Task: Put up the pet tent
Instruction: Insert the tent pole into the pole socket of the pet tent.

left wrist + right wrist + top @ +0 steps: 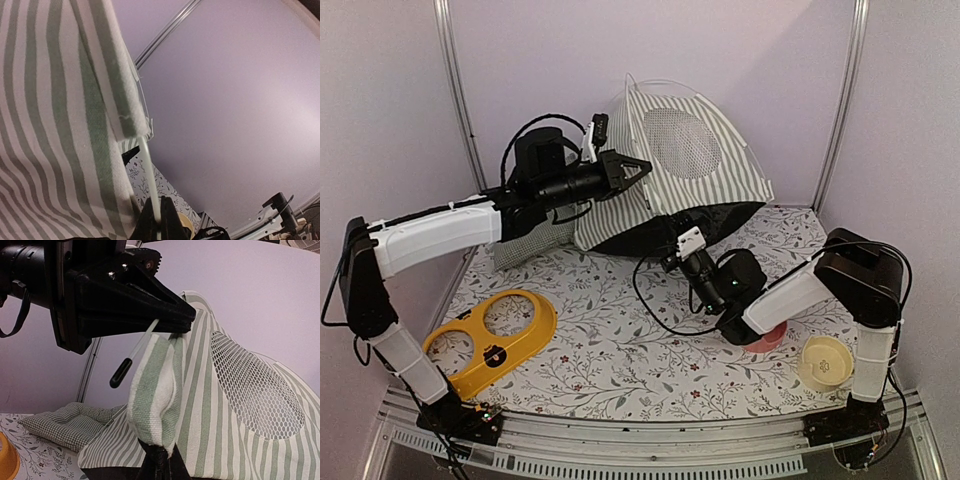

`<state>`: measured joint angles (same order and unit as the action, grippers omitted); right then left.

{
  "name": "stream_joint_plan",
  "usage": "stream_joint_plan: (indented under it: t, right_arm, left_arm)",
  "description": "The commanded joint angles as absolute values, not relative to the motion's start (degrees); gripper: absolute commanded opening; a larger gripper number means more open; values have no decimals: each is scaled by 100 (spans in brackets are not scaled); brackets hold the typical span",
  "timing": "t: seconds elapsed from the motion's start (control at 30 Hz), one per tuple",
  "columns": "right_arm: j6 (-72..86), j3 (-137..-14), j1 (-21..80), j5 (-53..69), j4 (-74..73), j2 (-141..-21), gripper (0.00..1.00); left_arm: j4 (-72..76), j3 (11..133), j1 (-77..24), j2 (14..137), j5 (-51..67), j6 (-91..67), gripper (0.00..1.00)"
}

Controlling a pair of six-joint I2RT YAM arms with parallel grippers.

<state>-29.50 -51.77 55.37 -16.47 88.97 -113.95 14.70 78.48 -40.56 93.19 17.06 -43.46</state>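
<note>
The pet tent [690, 165], green-and-white striped with a white mesh panel [682, 142], stands partly raised at the back of the table. My left gripper [642, 168] is held high at its left side, shut on a thin white pole [147, 170] that runs into a fabric sleeve [127, 120]. In the right wrist view that pole [142, 342] ends in a black tip [120, 374] below the left gripper [170, 320]. My right gripper [162, 457] sits low at the tent's front, shut on a folded striped fabric edge [155, 400]. In the top view the right gripper [678, 232] meets the tent's black base.
A green checked cushion [525, 245] lies left of the tent. A yellow two-hole bowl holder [490, 340] sits front left. A pink bowl [767, 338] and a cream bowl [827, 362] are front right. Walls and metal frame posts [455, 90] close the back and sides.
</note>
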Motion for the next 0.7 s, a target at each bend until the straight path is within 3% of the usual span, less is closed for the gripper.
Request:
stream_joint_plan:
  t: [0.0, 0.33, 0.67]
  right_arm:
    - [-2844, -4911, 5599, -1439, 8935, -11638, 0]
    - [-1625, -5683, 4852, 213, 7059, -11268, 0]
    - [-1585, -6244, 4763, 506, 6362, -11388, 6]
  left_arm:
    - [3674, 8415, -3454, 8829, 1048, -3997, 0]
    - [3304, 8645, -3440, 9252, 1192, -3745, 0]
    - [2206, 9425, -3472, 9847, 1114, -3202, 0]
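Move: The left hand pinches the pole, its black tip dangling some 6 cm below the hand, about 3 cm to the left and 3 cm back. The pole socket is about 10 cm below, 4 cm back and 1 cm right of the left hand. From the right hand, which already pinches the socket, the pole tip lies 4 cm up, 4 cm left and 1 cm ahead; the mesh window is about 12 cm ahead, 5 cm right and 5 cm up. Both hands, after barely stirring at first, carry pole and socket forward about 4 cm and up some 3 cm, the left keeping its pinch on the pole just above the striped flap and tilting slightly upward. The right keeps hold of the socket, swings some 2 cm to the left as well and turns about 15 degrees counter-clockwise, bringing the socket's flap across in front of the dangling black tip. ##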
